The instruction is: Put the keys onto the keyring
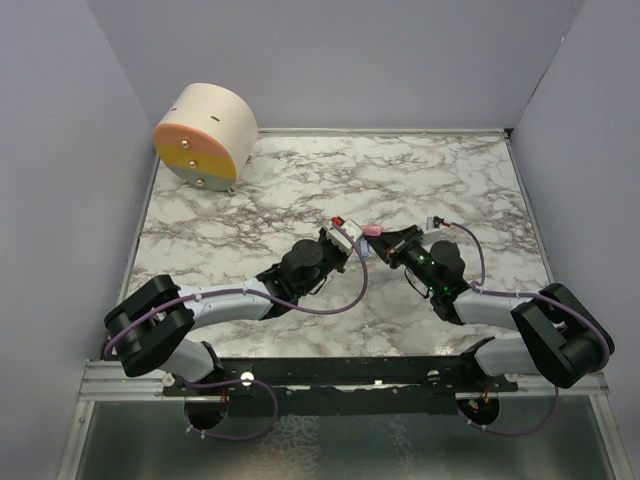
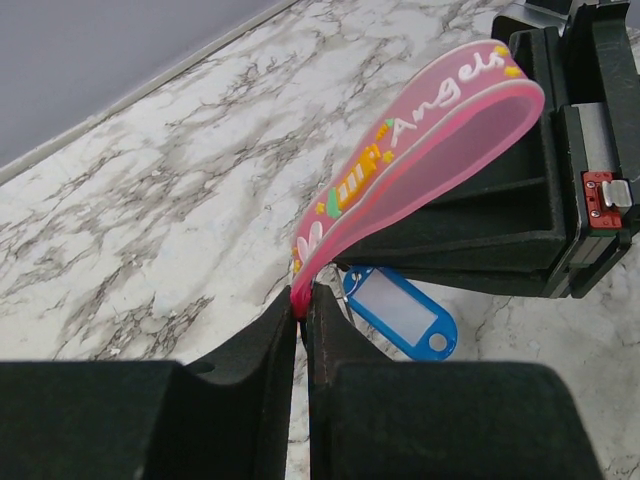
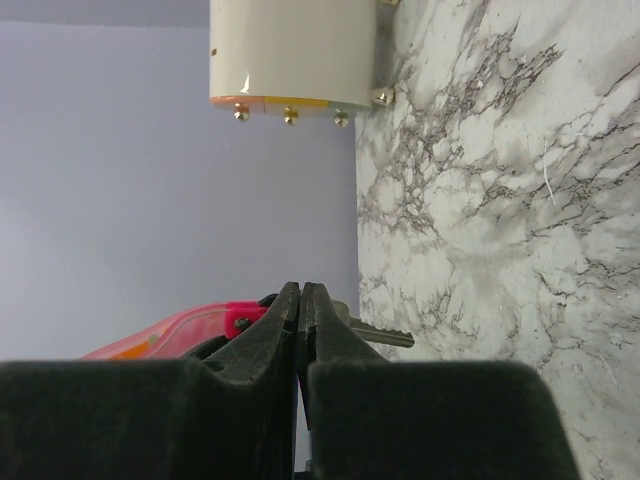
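Note:
The key has a grey metal blade; the keyring has a pink rubber strap (image 2: 430, 140) lettered "Angels". In the top view it shows as a pink spot (image 1: 372, 230) between both arms at mid-table. My left gripper (image 2: 302, 303) is shut on the strap's lower end. My right gripper (image 3: 300, 295) is shut on the key, with the blade sticking out on one side and the pink strap (image 3: 170, 338) on the other. The key's blue tag (image 2: 400, 312) with a white centre hangs just beside the left fingertips, under the right gripper's fingers (image 2: 470, 215). Its thin metal ring (image 2: 344, 298) barely shows.
A cream cylinder with an orange and yellow face (image 1: 205, 135) lies at the table's far left corner, and it also appears in the right wrist view (image 3: 290, 50). Grey walls close in the marble table (image 1: 450, 180) on three sides.

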Available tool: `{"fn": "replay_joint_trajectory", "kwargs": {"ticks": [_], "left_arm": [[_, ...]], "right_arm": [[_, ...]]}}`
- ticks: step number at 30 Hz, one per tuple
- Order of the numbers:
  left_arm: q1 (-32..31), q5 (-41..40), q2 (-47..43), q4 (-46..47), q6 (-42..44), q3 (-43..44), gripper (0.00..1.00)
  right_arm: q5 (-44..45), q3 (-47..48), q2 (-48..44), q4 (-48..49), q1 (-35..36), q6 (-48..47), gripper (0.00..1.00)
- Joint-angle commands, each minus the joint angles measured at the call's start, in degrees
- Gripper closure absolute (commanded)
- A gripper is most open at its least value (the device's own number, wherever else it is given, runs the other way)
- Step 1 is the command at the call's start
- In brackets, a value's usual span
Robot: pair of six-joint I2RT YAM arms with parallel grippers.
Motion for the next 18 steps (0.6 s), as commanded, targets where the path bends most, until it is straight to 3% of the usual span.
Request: {"fn": "replay_joint_trajectory", "kwargs": {"ticks": [1, 6, 18], "left_arm": [[-0.13, -0.81, -0.01, 0.18, -0.38, 0.52, 0.85], [-0.13, -0.68, -0.30, 0.07, -0.45, 0.43, 0.73], [-0.13, -3.09, -0.29, -0.12, -0.12, 0.17, 0.71]], "right_arm": [[2.15, -0.46, -1.68, 0.65, -0.60, -0.80, 0.99], [2.24, -0.19, -1.74, 0.23, -0.62, -1.55, 0.99], [3.76, 0.44, -5.41, -3.28, -0.69, -4.40, 0.99]]}}
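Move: My left hand is still, pinching the pink strap. The keys in my right fingertips lie about 2 cm to its right, 2 cm below and 1 cm ahead. The blue tag hangs about 3 cm right, 1 cm ahead and 5 cm below my left hand. From my right hand, the strap's loop stands about 4 cm above, 1 cm to the right and level fore and aft. I open my left fingers to roughly a quarter and let go of the pink strap, keeping that hand in place. My right hand keeps its closed grip on the keys and eases up about 1.5 cm, drifting slightly to the right, its fingertips tipping up a few degrees. ##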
